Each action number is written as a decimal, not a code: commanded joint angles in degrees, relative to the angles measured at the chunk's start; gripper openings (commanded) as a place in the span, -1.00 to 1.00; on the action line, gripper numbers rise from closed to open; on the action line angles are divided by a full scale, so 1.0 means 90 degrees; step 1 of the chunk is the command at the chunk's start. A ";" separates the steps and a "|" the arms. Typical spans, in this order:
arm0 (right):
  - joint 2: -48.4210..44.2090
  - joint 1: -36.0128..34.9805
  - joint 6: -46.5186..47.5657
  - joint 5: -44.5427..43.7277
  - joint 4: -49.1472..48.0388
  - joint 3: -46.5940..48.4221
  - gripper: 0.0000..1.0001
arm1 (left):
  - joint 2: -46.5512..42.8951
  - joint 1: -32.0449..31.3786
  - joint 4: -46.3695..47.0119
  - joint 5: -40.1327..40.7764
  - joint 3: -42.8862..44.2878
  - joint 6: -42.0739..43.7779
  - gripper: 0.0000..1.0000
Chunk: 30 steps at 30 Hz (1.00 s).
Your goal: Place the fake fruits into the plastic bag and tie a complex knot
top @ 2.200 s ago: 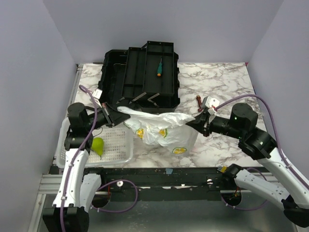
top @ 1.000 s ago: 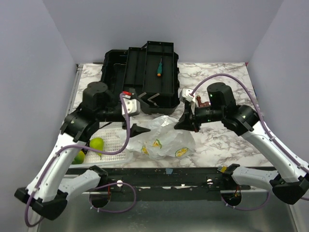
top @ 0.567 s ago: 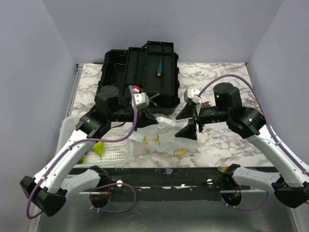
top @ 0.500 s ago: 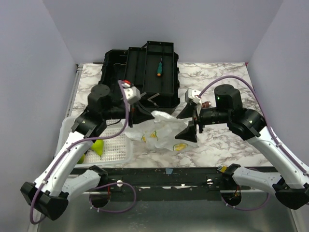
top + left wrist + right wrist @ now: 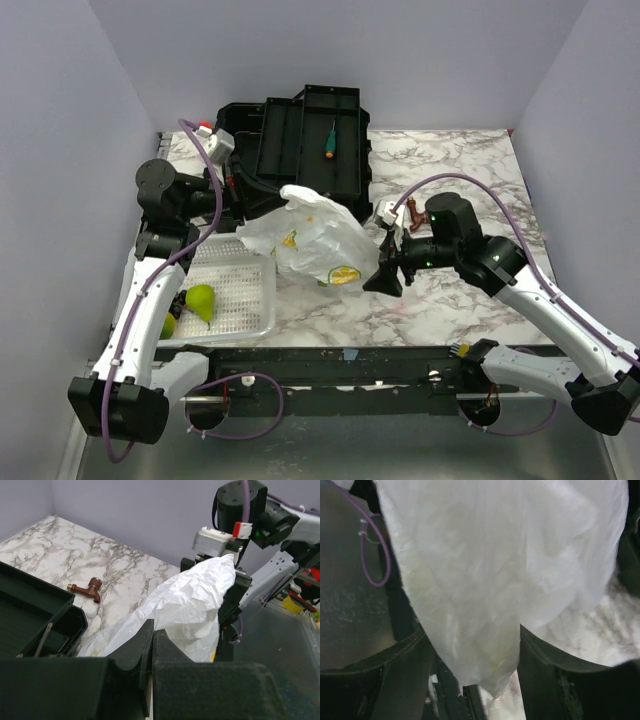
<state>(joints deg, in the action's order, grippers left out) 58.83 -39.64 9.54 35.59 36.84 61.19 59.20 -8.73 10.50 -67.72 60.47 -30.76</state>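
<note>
The plastic bag [image 5: 312, 236] is lifted over the marble table, with yellow-green prints on its side. My left gripper [image 5: 243, 196] is shut on the bag's left edge; in the left wrist view the closed fingers [image 5: 165, 650] meet the plastic bag [image 5: 197, 602]. My right gripper [image 5: 386, 268] stands open at the bag's right side. In the right wrist view the plastic bag [image 5: 495, 565] hangs between the spread fingers [image 5: 402, 672], untouched by them. Two fake fruits [image 5: 203, 299] lie in the white basket [image 5: 245, 290]. No knot shows in any view.
An open black toolbox [image 5: 300, 150] with a green-handled screwdriver [image 5: 329, 140] stands behind the bag. A brown tap fitting [image 5: 88, 587] lies on the marble behind the right gripper. The basket sits at the table's front left edge.
My left gripper has shut on the bag and drawn back, lifting it. My right gripper has opened and dropped to the bag's lower right side.
</note>
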 commanded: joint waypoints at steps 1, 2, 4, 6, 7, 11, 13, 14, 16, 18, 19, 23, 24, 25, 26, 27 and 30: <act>-0.0095 0.0019 -0.0127 -0.0097 -0.0485 -0.0224 -0.02 | 0.0195 0.0217 0.0795 -0.0248 0.0062 -0.0888 -1.00; -0.0074 0.0022 -0.0236 0.0065 -0.0595 -0.0177 -0.39 | 0.0275 0.0218 0.0890 -0.0249 0.0046 -0.1014 -1.00; -0.0039 0.0022 -0.0568 0.0304 -0.0706 0.0064 -0.99 | 0.0436 0.0212 0.0670 -0.0180 0.0140 -0.0944 -1.00; -0.0114 0.0021 -0.1110 0.0583 -0.0989 0.0224 -0.99 | 0.0604 0.0217 -0.0376 0.0356 0.0476 -0.0096 -1.00; -0.0147 0.0029 -0.1479 0.0753 -0.1183 0.0282 -0.99 | 0.0751 0.0218 -0.1012 0.0818 0.0702 0.0608 -1.00; -0.0198 0.0038 -0.3146 0.1287 -0.1906 0.0374 -0.99 | 0.1636 0.0312 -0.2795 0.3271 0.1791 0.2209 -1.00; -0.0244 0.0129 -0.3951 0.1316 -0.2366 0.0243 -0.99 | 0.2265 0.0357 -0.3705 0.3689 0.2707 0.2689 -0.40; -0.0269 0.0201 -0.4317 0.1272 -0.2574 0.0166 -0.99 | 0.2384 0.0388 -0.3939 0.3661 0.3035 0.2868 0.06; -0.0272 0.0504 -0.5050 0.1228 -0.2918 0.0043 -0.99 | 0.2009 0.0471 -0.3524 0.3329 0.2716 0.2854 0.85; -0.0240 0.0891 -0.5814 0.1296 -0.3195 -0.0065 -0.99 | 0.1080 0.0628 -0.2124 0.2876 0.1592 0.2505 0.97; -0.0223 0.1082 -0.6220 0.1321 -0.3304 -0.0102 -0.99 | 0.0627 0.0647 -0.1443 0.2745 0.1002 0.2444 0.97; -0.0237 0.1438 -0.6925 0.1311 -0.3769 -0.0100 -0.99 | -0.0971 0.0551 -0.1088 0.2179 -0.0022 0.2686 0.97; -0.0261 0.1480 -0.7019 0.1230 -0.3911 -0.0099 -0.99 | -0.1248 0.0454 -0.1280 0.2178 -0.0207 0.2795 0.97; -0.0261 0.1505 -0.7125 0.1189 -0.4190 -0.0104 -0.99 | -0.1618 0.0372 -0.1412 0.2312 -0.0476 0.2925 0.97; -0.0249 0.1558 -0.7222 0.1166 -0.4451 -0.0101 -0.99 | -0.1922 0.0282 -0.1380 0.2646 -0.0769 0.2936 0.97; -0.0246 0.1598 -0.7290 0.1109 -0.4727 -0.0100 -0.99 | -0.2265 0.0263 -0.1270 0.3004 -0.1120 0.2835 0.97; -0.0221 0.1758 -0.7248 0.0926 -0.5224 -0.0028 -0.99 | -0.2675 0.0335 -0.1372 0.4060 -0.1488 0.2660 0.97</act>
<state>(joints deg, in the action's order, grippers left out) 57.08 -25.36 -51.92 45.74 0.30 60.45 38.74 -6.07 -1.54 -42.63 53.12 -6.81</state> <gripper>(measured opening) 0.011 0.984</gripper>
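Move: The left hand already pinches one corner of the plastic bag; the bag's loose end hangs about 21 cm to its right, 6 cm back and 14 cm lower. The toolbox is some 30 cm straight ahead of the left hand and 28 cm below it; the white tray's middle is about 20 cm to its left, 4 cm ahead and 36 cm below. For the right hand, that loose end is already between its open fingers, some 1 cm to the left and otherwise level. The right fingers shut on the bag's loose end and keep it pinched while the hand climbs about 14 cm, easing a little forward, its fingertips tipping upward as the wrist rolls. Still gripping its corner, the left hand swings some 16 cm forward towards the toolbox, turning about 30 degrees counter-clockwise, opens wide to let the bag go, then comes straight back, ending about 6 cm farther left. ##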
